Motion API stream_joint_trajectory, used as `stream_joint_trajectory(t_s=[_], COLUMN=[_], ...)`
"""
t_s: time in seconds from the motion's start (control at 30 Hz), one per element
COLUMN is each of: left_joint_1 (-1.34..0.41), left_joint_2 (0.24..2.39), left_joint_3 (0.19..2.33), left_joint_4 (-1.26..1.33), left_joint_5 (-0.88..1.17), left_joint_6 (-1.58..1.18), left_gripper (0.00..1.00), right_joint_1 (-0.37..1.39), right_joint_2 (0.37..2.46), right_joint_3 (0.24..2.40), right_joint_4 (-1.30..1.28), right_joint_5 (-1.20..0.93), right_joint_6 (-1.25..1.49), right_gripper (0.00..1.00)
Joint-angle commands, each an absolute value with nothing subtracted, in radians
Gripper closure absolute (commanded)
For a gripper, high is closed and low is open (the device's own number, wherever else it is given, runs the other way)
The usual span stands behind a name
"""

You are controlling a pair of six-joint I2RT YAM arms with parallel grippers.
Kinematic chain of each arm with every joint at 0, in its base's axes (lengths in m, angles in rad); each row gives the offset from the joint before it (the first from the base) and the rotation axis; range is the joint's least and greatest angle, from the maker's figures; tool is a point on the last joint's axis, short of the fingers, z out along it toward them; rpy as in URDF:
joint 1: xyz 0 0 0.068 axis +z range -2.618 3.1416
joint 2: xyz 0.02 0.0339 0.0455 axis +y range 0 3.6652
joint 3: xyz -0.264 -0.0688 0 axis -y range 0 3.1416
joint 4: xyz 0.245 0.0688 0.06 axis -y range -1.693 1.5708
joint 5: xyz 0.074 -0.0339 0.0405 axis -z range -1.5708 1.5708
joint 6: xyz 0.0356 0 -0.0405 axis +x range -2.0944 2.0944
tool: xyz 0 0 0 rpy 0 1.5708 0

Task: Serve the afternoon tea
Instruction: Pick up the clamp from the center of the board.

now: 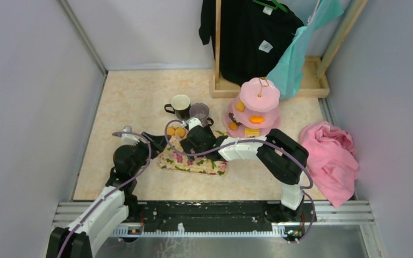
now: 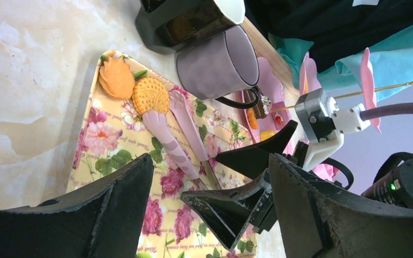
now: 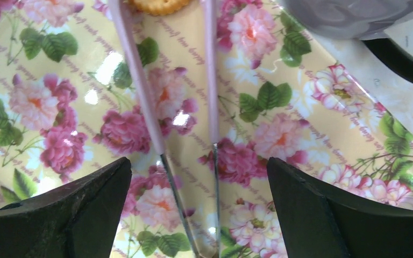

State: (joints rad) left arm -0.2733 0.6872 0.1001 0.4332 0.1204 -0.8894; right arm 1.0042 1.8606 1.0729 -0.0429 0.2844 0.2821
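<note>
An orange snack (image 2: 117, 78) and a round yellow biscuit (image 2: 150, 95) lie at the far end of the flower-patterned tray (image 1: 204, 164). Pink-handled tongs (image 3: 140, 91) lie on the tray. My right gripper (image 3: 199, 161) is open, low over the tray, its fingers either side of the tongs' metal blades without touching them. My left gripper (image 2: 211, 161) is open and empty at the tray's left side (image 1: 158, 141), facing the right gripper (image 1: 188, 142). The black mug (image 1: 180, 105) and the smoky mug (image 1: 199, 112) stand behind the tray. The pink three-tier stand (image 1: 255, 107) holds orange and yellow snacks.
A wooden clothes rack (image 1: 271, 86) with a black shirt and a teal garment stands at the back, close behind the stand. A crumpled pink cloth (image 1: 330, 158) lies at the right. Grey walls close in both sides.
</note>
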Motion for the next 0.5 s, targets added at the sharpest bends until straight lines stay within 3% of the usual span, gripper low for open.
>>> stream_joint_trajectory(t_s=[0.0, 0.17, 0.47], left_joint_1=[-0.277, -0.277, -0.278], left_joint_2=[0.672, 0.667, 0.668], left_joint_3=[0.106, 0.103, 0.101], left_joint_4=[0.428, 0.426, 0.43], left_joint_5=[0.123, 0.118, 0.119], left_joint_6=[-0.879, -0.879, -0.883], left_gripper=[0.16, 0.16, 0.16], right_joint_1=[1.034, 1.035, 1.031], right_joint_2=[1.908, 1.933, 1.966], right_joint_3=[1.013, 0.992, 1.001], right_joint_4=[-0.154, -0.129, -0.119], right_joint_5=[0.266, 0.241, 0.199], right_joint_6=[0.285, 0.291, 0.267], right_gripper=[0.06, 0.18, 0.56])
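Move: Under the right hand's open fingers, the clamp lies on the board between them, its middle about 1 cm ahead, 1 cm left and 1 cm down. The round cookie by its tips is some 6 cm ahead and 4 cm left of the hand; the grey mug stands about 12 cm ahead and 3 cm right, its middle slightly higher. From the left hand, the clamp is roughly 9 cm right, 1 cm ahead and 11 cm below. Closing on the clamp, the right fingers go from wide open to about half open, one on each side of its two arms where the pink sleeves meet the bare metal. Meanwhile the hand slips about 1 cm to the left, towards the cookie end, staying low over the board and barely turning; the pads come up against the outer sides of both arms. ##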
